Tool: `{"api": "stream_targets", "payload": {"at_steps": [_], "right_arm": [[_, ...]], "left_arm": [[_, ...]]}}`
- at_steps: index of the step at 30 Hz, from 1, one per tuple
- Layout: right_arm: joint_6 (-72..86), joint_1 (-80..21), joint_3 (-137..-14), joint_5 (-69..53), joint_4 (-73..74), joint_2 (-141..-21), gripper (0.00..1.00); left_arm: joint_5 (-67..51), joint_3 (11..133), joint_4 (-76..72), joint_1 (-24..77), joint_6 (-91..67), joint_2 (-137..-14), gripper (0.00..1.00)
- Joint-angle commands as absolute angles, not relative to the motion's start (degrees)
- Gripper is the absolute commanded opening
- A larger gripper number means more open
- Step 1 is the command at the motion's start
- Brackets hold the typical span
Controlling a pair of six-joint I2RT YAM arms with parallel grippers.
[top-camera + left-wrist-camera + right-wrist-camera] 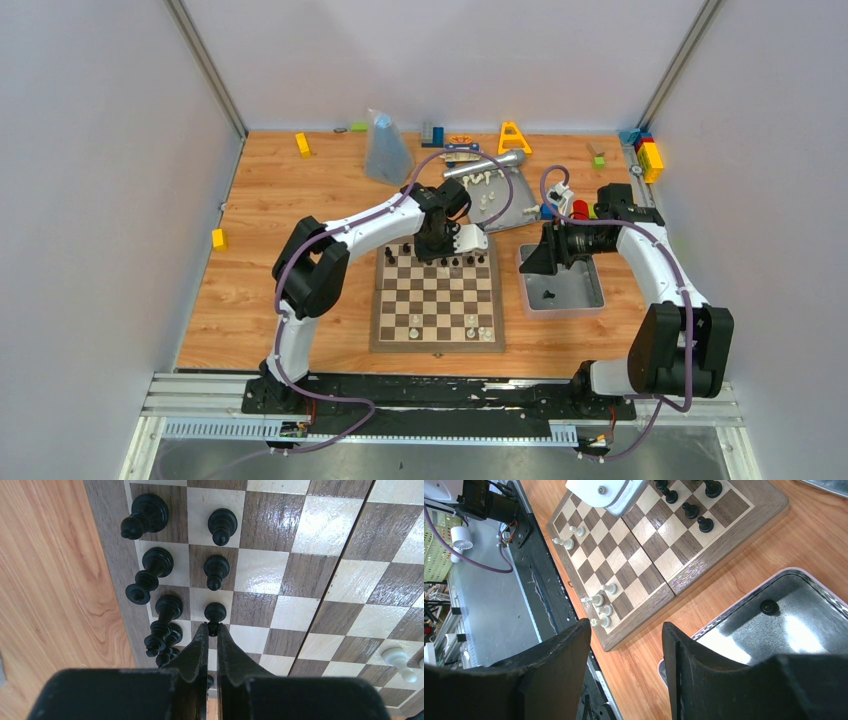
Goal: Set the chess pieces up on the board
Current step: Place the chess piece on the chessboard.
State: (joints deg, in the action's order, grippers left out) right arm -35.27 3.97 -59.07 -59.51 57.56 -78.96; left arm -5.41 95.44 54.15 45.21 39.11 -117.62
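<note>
The board (437, 300) lies in the middle of the table. Black chess pieces (150, 572) line its far edge, with black pawns (216, 569) one row in. My left gripper (213, 626) hangs over that pawn row, shut on the head of a black pawn (215, 611) that stands on a cream square. A few white pieces (472, 328) stand by the near edge. My right gripper (626, 625) is open and holds nothing, above bare table between the board (639, 560) and a grey tray (804, 630). One black piece (767, 607) lies in that tray.
A second grey tray (520, 195) behind the board holds several white pieces (487, 190). A clear bag (385, 150), a silver microphone (485, 165), a yellow stand (513, 137) and coloured blocks (650, 158) sit along the back. Yellow blocks (218, 239) lie at the left. Walls enclose three sides.
</note>
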Motion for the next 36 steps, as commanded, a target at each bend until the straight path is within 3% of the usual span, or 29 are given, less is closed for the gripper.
{"api": "stream_targets", "payload": {"at_steps": [1,18,31,36], "right_arm": [[-36.24,4.22,-59.11,-60.3,55.91,-77.61,0.55],[-34.56,4.39,-58.58,-54.98,54.62,-76.12,0.55],[-29.77,6.11,-57.16,-25.24,44.73,-73.94,0.55],[-32.71,6.06,-56.91,-24.19,44.24,-76.83,0.55]], "left_arm": [[-5.36,98.0,54.78,44.87,38.92,-118.19,0.13],[-5.59,98.58,54.56,44.81,38.08,-117.33,0.35],[-7.62,95.92,52.93,43.3,35.67,-106.41,0.41],[-8.5,92.52,49.68,42.34,34.99,-100.49,0.43]]}}
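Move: The black pawn between the left fingertips already stands on its square, its middle about 2 cm below the hand point. The next pawn is 3 cm right of it, a tall back-row piece 3 cm ahead. From the open right hand the fallen black piece in the tray lies roughly 8 cm ahead, 7 cm right; a small piece lies 1 cm back, 1 cm right; an upright pawn 5 cm ahead, 4 cm left; all some 13 cm below. Left fingers release the pawn, rise 7 cm; right hand swings 9 cm right over the tray, tipping down. ##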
